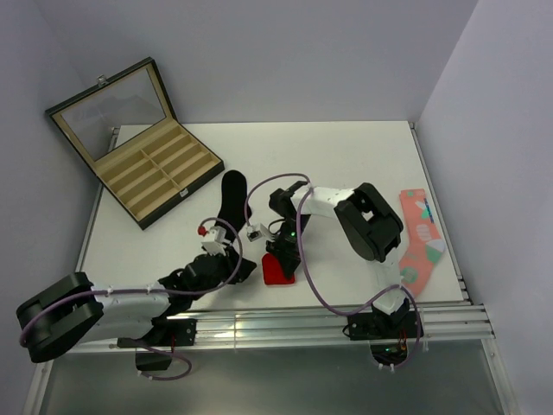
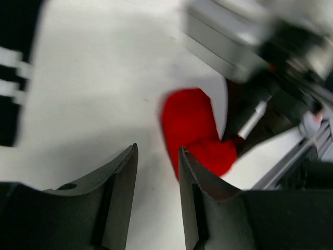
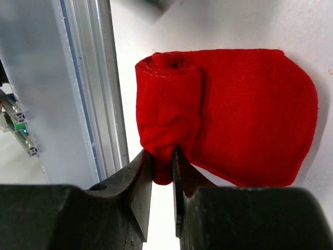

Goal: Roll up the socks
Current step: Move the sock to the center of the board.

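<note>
The red sock (image 3: pixel 250 114) lies flat near the table's front edge, with one end rolled into a thick bunch. My right gripper (image 3: pixel 162 156) is shut on that rolled end. From above, the red sock (image 1: pixel 276 271) sits just below the right gripper (image 1: pixel 282 248). My left gripper (image 2: pixel 158 156) is open over bare table, and its right finger is close beside the red sock (image 2: pixel 190 127) with nothing between the jaws. The black sock (image 1: pixel 232 201) with white cuff stripes lies stretched out behind the left gripper (image 1: pixel 239 264); its striped cuff (image 2: pixel 10 78) shows at the left edge.
An open black compartment box (image 1: pixel 138 147) stands at the back left. A salmon-pink patterned sock (image 1: pixel 420 237) lies at the right side. The aluminium rail (image 3: pixel 99 88) of the table's front edge runs right beside the red sock.
</note>
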Controlling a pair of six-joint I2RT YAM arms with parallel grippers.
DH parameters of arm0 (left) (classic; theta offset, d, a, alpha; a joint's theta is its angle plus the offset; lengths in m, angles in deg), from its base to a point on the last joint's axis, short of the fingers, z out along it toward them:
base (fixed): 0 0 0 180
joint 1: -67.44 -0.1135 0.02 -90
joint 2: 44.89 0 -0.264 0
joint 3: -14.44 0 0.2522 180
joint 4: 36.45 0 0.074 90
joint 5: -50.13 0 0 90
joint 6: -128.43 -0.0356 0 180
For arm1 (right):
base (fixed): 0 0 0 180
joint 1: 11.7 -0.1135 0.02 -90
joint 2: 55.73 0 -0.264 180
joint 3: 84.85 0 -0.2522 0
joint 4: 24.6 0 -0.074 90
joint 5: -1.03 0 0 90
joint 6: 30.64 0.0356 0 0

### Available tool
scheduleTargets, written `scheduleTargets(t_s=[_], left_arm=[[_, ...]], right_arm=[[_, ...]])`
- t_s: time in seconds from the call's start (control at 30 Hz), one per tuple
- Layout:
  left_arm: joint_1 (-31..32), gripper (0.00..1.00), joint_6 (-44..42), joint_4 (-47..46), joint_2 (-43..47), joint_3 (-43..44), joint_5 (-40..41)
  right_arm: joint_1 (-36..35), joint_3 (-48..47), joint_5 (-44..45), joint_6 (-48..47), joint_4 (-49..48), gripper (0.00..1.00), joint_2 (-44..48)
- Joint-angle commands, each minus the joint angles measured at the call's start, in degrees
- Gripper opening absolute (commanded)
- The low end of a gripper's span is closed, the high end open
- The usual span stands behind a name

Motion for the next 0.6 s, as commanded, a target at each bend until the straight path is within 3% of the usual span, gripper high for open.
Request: scheduleTargets(t_s=[0.0,0.2,0.57], left_arm=[[7.7,0.42,-6.0,-7.0,1.3,0.2,8.1],[16.0,0.43,-14.8,-10.9,-4.8,3.4,11.4],[17.1,0.47,-24.3,-11.1,-13.2,10.5,8.9]], right_arm=[[-0.4,-0.4,6.6,0.2,-1.9,0.13,-2.3],[-0.4,-0.5,7.4,1.3,-2.3,0.13,-2.9],[-0.4,-1.3,7.7,1.4,-1.5,0.13,-3.7]])
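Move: The red sock lies flat with its near edge rolled, its middle about 7 cm to the right of the open left gripper, 1 cm back and some 4 cm below. The right fingertips, pinching the roll's right end, are roughly 10 cm right of the left hand and 3 cm back; the black sock's middle is about 14 cm ahead of the left hand and 5 cm to its left. From the right hand, the red sock's middle is some 2 cm ahead, 2 cm left and 1 cm lower. The left hand swings in to the red sock's rolled near edge, first back and right together, then almost straight right, some 6 cm right and 3 cm back in all with a slight rise, its fingers staying half open and ending close over the roll beside the right fingertips. On the way its wrist turns about 15 degrees clockwise and tips the fingers up shallower, while the right hand stays put and keeps its pinch on the roll's right end, hardly turning. ##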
